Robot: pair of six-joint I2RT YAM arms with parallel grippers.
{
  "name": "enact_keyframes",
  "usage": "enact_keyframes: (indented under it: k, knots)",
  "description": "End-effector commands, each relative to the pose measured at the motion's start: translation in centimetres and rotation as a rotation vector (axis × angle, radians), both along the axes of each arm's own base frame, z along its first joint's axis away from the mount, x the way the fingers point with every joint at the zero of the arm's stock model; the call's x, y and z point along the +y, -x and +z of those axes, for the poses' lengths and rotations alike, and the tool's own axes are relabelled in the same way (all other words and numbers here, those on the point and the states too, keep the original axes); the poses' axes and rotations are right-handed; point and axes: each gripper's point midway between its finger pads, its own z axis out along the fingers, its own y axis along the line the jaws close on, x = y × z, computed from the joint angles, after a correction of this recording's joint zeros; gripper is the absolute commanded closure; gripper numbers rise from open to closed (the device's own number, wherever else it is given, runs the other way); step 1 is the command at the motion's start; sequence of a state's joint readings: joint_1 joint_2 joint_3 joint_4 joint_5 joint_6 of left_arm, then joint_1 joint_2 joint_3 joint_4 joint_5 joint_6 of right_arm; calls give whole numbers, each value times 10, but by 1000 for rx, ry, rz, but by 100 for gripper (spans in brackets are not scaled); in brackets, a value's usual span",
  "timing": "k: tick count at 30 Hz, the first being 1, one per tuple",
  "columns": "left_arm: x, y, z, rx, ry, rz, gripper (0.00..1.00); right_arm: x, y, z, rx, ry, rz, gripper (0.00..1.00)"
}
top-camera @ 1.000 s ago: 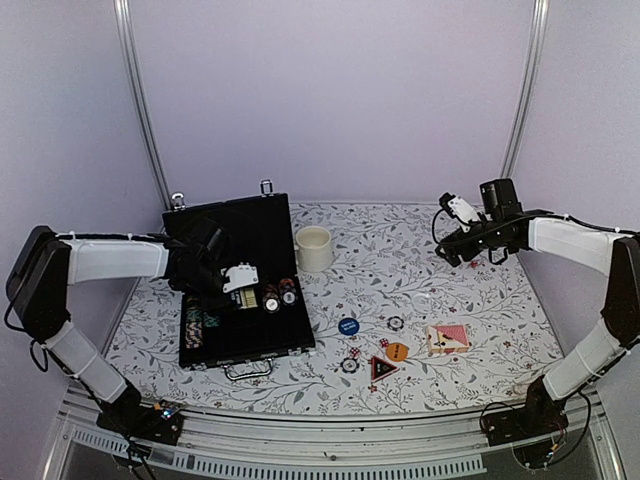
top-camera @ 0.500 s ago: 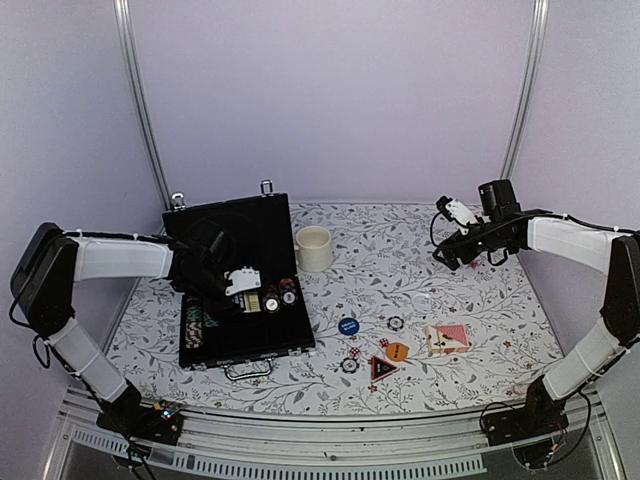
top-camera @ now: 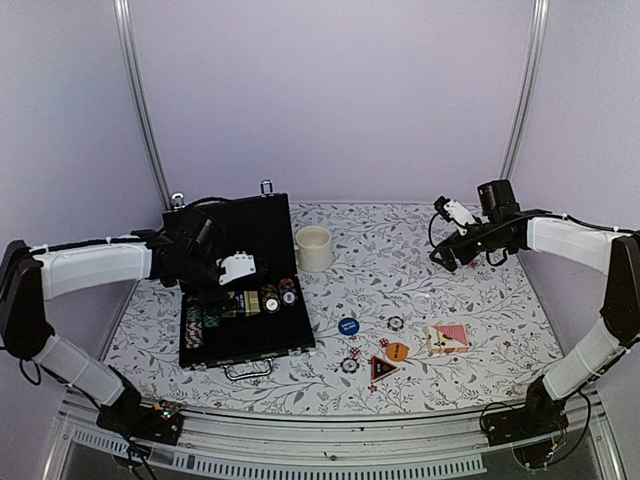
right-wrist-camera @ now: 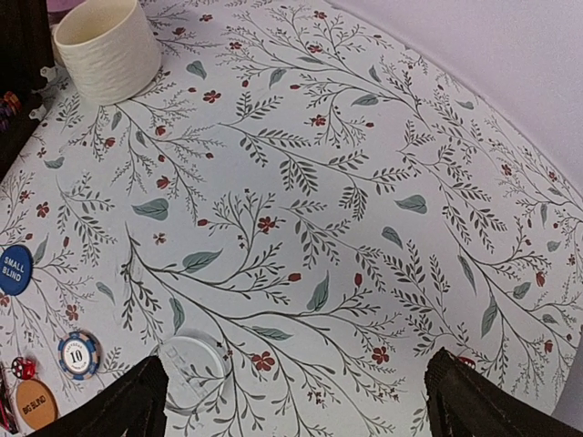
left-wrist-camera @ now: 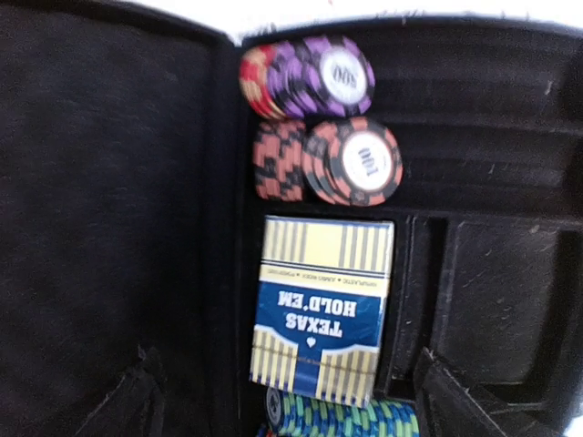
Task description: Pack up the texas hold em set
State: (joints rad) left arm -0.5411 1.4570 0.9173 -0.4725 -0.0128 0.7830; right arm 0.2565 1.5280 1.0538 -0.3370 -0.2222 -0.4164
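The black case (top-camera: 215, 340) lies open at the left of the table. In the left wrist view a blue card deck (left-wrist-camera: 321, 309) rests flat in a slot of the case. Purple chips (left-wrist-camera: 314, 77) and red chips (left-wrist-camera: 337, 162) sit beyond it, and green-blue chips (left-wrist-camera: 337, 421) lie on its near side. My left gripper (left-wrist-camera: 291, 405) hovers open above the deck, holding nothing. My right gripper (right-wrist-camera: 296, 401) is open over bare table at the right, with a clear round button (right-wrist-camera: 193, 364) just left of it.
A cream mug (top-camera: 314, 248) stands beside the case. A blue button (top-camera: 348, 326), an orange button (top-camera: 397, 351), a striped chip (top-camera: 396, 323), dice (top-camera: 352, 352), a red-black triangle (top-camera: 382, 368) and a red card deck (top-camera: 447, 338) lie loose on the front middle of the table.
My left gripper has opened and risen a little, leaving the blue deck in the case. My right gripper has drifted slightly left.
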Motion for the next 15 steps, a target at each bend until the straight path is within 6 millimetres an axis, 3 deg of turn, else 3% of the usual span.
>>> enact_keyframes:
  k: [1,3,5,7,9,15]
  knots:
    - [-13,8,57,-86,135,63,3,10,1,10,-7,-33,38,0]
    - [-3,-7,82,-166,223,242,3,11,1,10,-6,-36,44,1]
    - [23,-28,109,-278,297,526,3,12,2,10,-6,-38,49,1]
    - [37,-31,117,-291,344,675,3,14,2,12,-6,-44,52,1]
    - [34,-28,106,-263,367,685,3,15,2,13,-4,-55,56,1]
    - [35,-14,47,-214,306,773,3,22,5,15,7,-78,74,1]
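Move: The Texas Hold'em card box lies in the open case, just below the left gripper: its middle is about 3 cm to the right, level fore and aft, and 6 cm below. The green chips lie about 4 cm left and 2 cm back, the orange chips 10 cm right and level fore and aft, both some 6 cm down. From the right gripper the box is roughly 49 cm left, 9 cm back and 11 cm below. Bring the empty left gripper, already clear of the card box, quickly up and away from it by about 10 cm with the fingers kept wide open. On the way swing the wrist some 35 degrees counter-clockwise and tip the fingers up a little, drifting about 3 cm left and 2 cm forward, then start sinking again by 2 to 3 cm. ##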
